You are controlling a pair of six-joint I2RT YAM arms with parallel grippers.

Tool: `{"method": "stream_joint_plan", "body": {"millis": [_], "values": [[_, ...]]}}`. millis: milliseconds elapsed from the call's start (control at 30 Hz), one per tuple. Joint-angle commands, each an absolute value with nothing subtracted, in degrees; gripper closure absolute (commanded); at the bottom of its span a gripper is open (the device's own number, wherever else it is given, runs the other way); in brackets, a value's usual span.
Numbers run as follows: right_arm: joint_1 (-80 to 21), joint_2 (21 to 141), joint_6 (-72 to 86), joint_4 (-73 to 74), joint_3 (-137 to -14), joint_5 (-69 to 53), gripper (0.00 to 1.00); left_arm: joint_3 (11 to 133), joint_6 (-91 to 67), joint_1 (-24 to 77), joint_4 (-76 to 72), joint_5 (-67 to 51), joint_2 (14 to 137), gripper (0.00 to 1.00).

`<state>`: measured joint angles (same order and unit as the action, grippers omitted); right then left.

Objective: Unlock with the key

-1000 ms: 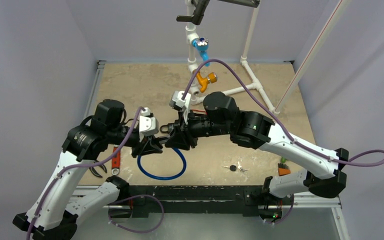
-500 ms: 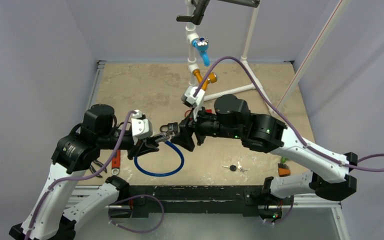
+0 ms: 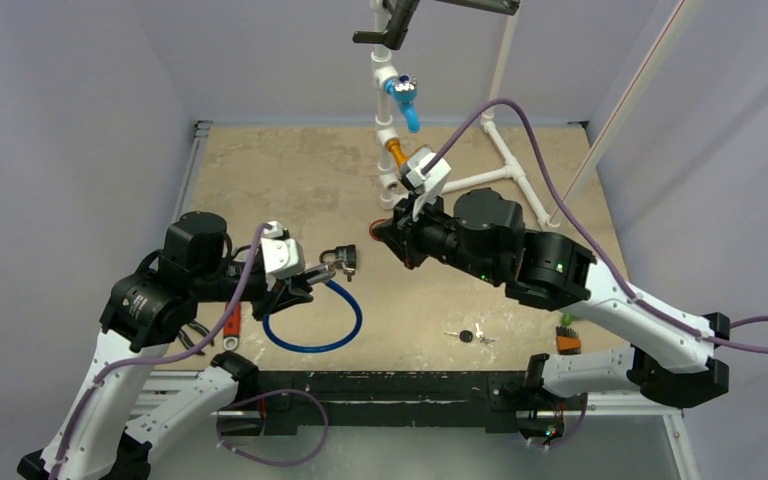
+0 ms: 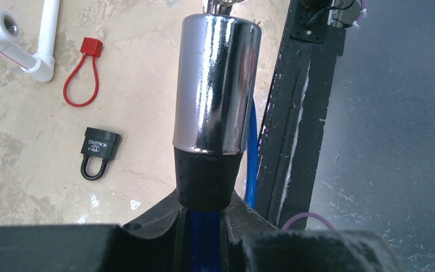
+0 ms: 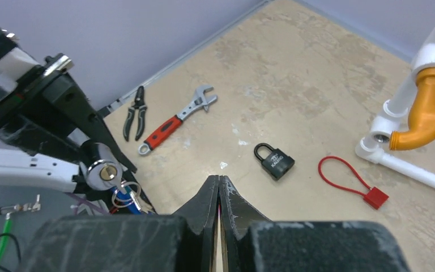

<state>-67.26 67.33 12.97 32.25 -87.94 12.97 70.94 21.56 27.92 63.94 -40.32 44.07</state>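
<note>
My left gripper (image 3: 300, 285) (image 4: 207, 212) is shut on the blue cable (image 3: 312, 340) of a cable lock, just behind its black collar. The chrome lock cylinder (image 4: 218, 79) (image 3: 345, 258) sticks out past the fingers, above the table. In the right wrist view its brass keyhole face (image 5: 109, 172) points at my right gripper, and a key ring with keys (image 5: 126, 192) hangs just under it. I cannot tell whether a key sits in the keyhole. My right gripper (image 3: 385, 232) (image 5: 219, 180) is shut, holds nothing, and stands apart to the lock's right.
A black padlock (image 4: 97, 148) (image 5: 276, 161) and a red cable tag (image 4: 82, 79) (image 5: 348, 181) lie on the table. A red-handled wrench (image 5: 173, 122) and pliers (image 5: 133, 113) lie at the left. A second key bunch (image 3: 472, 336) lies near the front edge. A white pipe frame (image 3: 500, 150) with an orange valve (image 5: 427, 116) stands behind.
My right gripper has drawn back to the right, away from the lock, and closed. The left arm has moved slightly left with the lock still in its grip.
</note>
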Motion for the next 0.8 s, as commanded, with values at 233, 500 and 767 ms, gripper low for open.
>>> {"method": "stream_joint_plan", "body": {"millis": [233, 500, 767], "values": [[-74.9, 75.0, 9.5, 28.1, -91.2, 29.5, 1.00, 74.0, 15.9, 30.7, 59.6, -37.7, 45.9, 1.00], [-83.3, 80.6, 4.4, 27.3, -93.1, 44.2, 1.00, 74.5, 14.8, 31.0, 59.1, -37.6, 46.3, 1.00], [-86.9, 85.4, 5.1, 25.8, -92.9, 44.1, 1.00, 76.1, 14.8, 31.4, 59.2, -38.5, 46.5, 1.00]]}}
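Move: The key, standing in the end of the chrome lock cylinder held by the left hand, lies about 9 cm to the right hand's left, 4 cm back and some 6 cm lower. The padlock lies on the table about 12 cm ahead and 11 cm left of the right hand, the red cable lock 19 cm ahead and 1 cm right, both roughly 35 cm down. From the left hand, the key is about 7 cm right, 3 cm ahead and 1 cm up. Left and down, after a brief swing of about 2 cm forward that it then takes back, the empty right hand comes with shut fingers towards the key, ending some 5 cm farther left and 4 cm lower. Its wrist turns about 25 degrees, fingers swinging clockwise to point more forward, tips just forward of the key; contact can't be seen. The left hand keeps its grip on the lock, nearly still. ##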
